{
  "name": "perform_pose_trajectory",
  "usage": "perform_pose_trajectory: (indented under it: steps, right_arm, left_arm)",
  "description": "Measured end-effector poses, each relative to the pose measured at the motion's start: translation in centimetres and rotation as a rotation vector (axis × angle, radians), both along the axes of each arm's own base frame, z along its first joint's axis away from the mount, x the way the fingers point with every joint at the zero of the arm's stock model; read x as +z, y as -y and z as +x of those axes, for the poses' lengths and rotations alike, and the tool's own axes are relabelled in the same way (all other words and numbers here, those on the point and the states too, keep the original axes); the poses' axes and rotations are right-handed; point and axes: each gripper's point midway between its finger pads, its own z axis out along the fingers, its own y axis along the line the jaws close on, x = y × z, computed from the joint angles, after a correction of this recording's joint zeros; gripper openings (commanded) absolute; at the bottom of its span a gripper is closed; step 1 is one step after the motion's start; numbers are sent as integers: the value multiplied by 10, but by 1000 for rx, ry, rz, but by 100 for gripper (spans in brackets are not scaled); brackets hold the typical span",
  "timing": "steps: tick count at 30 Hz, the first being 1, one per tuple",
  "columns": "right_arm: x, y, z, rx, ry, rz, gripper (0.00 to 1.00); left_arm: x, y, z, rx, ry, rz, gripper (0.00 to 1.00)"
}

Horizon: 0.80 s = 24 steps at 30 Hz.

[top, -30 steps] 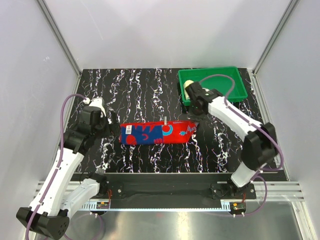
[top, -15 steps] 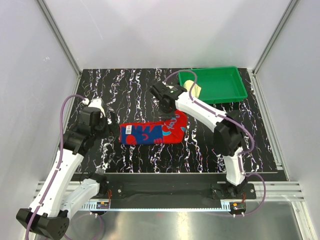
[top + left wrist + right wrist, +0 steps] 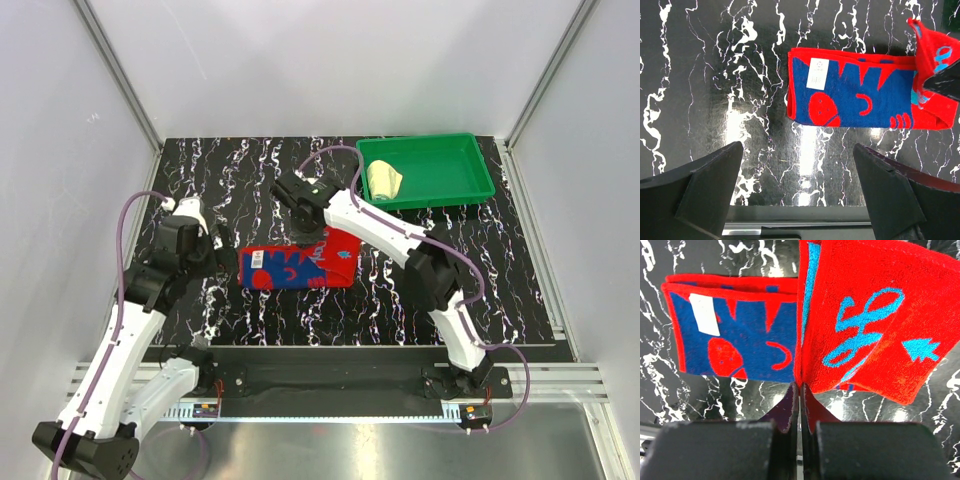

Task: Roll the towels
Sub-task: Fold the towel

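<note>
The red towel [image 3: 285,270] with blue patterns lies folded into a long strip in the middle of the table. My right gripper [image 3: 307,224] is shut on its right end, which it holds lifted and turned back over the strip. The right wrist view shows the pinched red flap [image 3: 875,315] rising from the closed right gripper [image 3: 800,385]. My left gripper [image 3: 214,249] stands open just left of the towel, touching nothing. In the left wrist view the open left gripper [image 3: 797,147] is short of the towel's labelled end [image 3: 840,95]. The pale yellow towel [image 3: 383,180] lies rolled in the tray.
A green plastic tray [image 3: 470,190] sits at the back right corner of the black marbled table [image 3: 240,180]. White walls and metal posts close in the sides and back. The right arm reaches across the table's centre.
My right gripper has swung left from beside the tray to the table's middle, carrying the red towel's right end back over the strip. The left arm has stayed put.
</note>
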Motion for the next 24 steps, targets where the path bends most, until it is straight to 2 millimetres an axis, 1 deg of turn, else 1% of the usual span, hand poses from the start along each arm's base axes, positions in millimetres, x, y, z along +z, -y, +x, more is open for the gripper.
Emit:
perform_pose_trajectory:
  steps: [4,10,24]
  right_arm:
    - [3,-13,-3,9,2,18,0]
    - [7,-36,-12,38,-1,61,0]
    - [5,-81,-30,90,-20,153,0]
  left_arm:
    - [3,-3,-1,11,15,2,99]
    - [6,-6,-1,25,32,5,99]
    - [7,-10,-1,43,37,8,99]
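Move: The towel's held flap edge is bound for the towel's left end, roughly 16 cm to the right hand's left, 5 cm back and 10 cm below. The white tag lies about 12 cm left, 4 cm back; the fold 10 cm right, 4 cm back; the rolled yellow towel in the green tray some 17 cm right, 15 cm ahead. From the left hand, that left end is about 3 cm ahead, 3 cm right and 17 cm below. The towel's loose right flap, still pinched at its leading edge in the right hand's shut fingers, is carried left over the lower layer towards the tagged left end, about 8 cm, drawing back some 3 cm on the way. Height hardly changes; the wrist rolls roughly 10 degrees, its left side rising. ##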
